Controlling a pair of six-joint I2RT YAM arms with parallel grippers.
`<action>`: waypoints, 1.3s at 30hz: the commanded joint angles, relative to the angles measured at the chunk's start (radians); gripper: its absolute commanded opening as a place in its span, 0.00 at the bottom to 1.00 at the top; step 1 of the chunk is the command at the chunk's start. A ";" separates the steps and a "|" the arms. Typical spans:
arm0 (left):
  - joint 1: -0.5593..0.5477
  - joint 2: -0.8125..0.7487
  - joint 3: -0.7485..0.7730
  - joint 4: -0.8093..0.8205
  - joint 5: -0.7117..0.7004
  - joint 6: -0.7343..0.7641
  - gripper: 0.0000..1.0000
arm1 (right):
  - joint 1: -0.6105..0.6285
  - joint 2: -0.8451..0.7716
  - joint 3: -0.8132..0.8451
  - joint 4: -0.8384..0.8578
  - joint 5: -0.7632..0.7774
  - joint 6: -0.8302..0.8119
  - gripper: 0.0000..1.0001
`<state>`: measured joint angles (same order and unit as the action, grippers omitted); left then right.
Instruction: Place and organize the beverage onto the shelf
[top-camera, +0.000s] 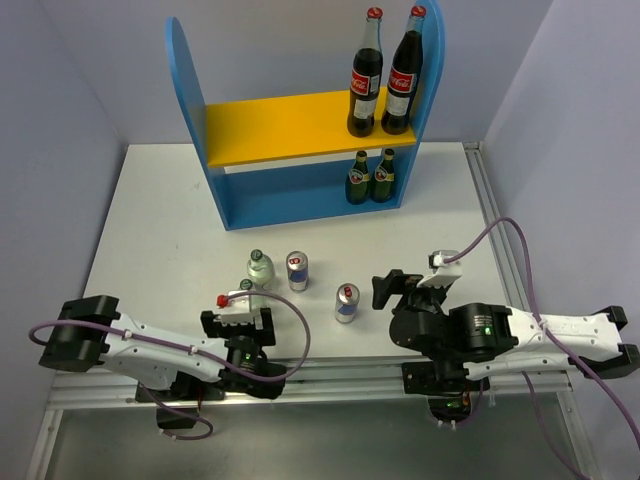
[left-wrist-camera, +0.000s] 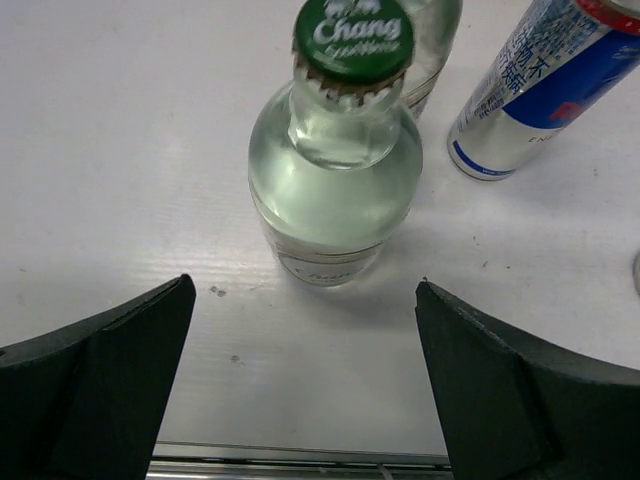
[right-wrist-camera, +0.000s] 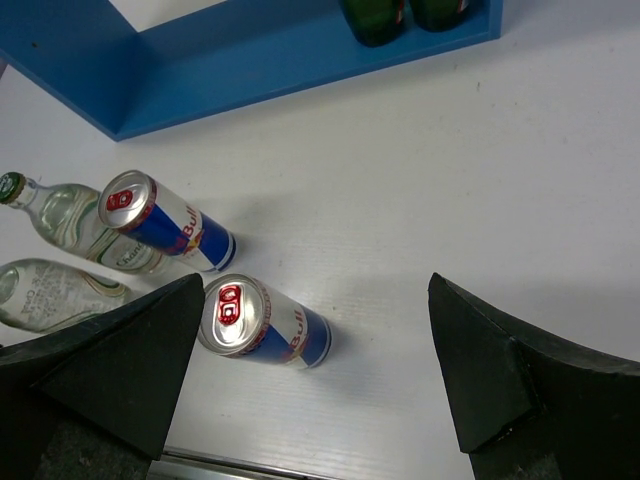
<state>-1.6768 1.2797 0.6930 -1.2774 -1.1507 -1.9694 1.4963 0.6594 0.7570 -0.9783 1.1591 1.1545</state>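
The blue shelf (top-camera: 230, 190) with its yellow upper board stands at the back. Two cola bottles (top-camera: 366, 78) occupy the board's right end, and two dark green bottles (top-camera: 370, 178) sit below them. On the table stand two clear green-capped bottles (top-camera: 260, 268) and two blue-silver cans (top-camera: 297, 270). My left gripper (top-camera: 238, 318) is open just short of the nearer clear bottle (left-wrist-camera: 335, 180). My right gripper (top-camera: 398, 284) is open to the right of the nearer can (top-camera: 346, 302); that can (right-wrist-camera: 265, 322) shows beside its left finger (right-wrist-camera: 150, 350).
The second clear bottle (left-wrist-camera: 430, 40) and a can (left-wrist-camera: 545, 85) stand close behind the nearer bottle. The left half of the yellow board (top-camera: 270, 125) and of the lower level is bare. An aluminium rail (top-camera: 330, 380) runs along the near table edge.
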 joint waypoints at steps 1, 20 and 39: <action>0.017 -0.062 -0.071 0.228 -0.047 -0.144 0.99 | 0.007 0.023 -0.010 0.065 0.030 -0.018 1.00; 0.282 -0.241 -0.474 1.268 -0.003 0.697 0.99 | 0.007 0.071 -0.044 0.153 0.008 -0.046 1.00; 0.506 -0.026 -0.458 1.659 0.108 1.064 0.69 | 0.007 0.016 -0.082 0.151 0.014 -0.044 1.00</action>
<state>-1.1885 1.2396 0.2111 0.3130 -1.0664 -0.9466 1.4963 0.6941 0.6903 -0.8494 1.1423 1.0992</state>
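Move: The near clear Chang bottle stands about 9 cm ahead of the open left hand and 2 cm to its right, its middle some 6 cm lower. The far Chang bottle is roughly 8 cm beyond the near bottle and 2 cm farther right; a Red Bull can stands about 17 cm ahead of the hand, 11 cm right and 9 cm down. From the right hand the near bottle lies some 32 cm left, about 4 cm ahead and 16 cm down. The left fingers come around the near Chang bottle and begin to close on its sides near the shoulder. To get there, the hand first sinks about 5 cm while edging forward and rolling left side down by nearly 20 degrees, then runs mostly level and forward to about 9 cm in all, rolling partly back. The open right hand drifts about 2 cm left and 2 cm down. ##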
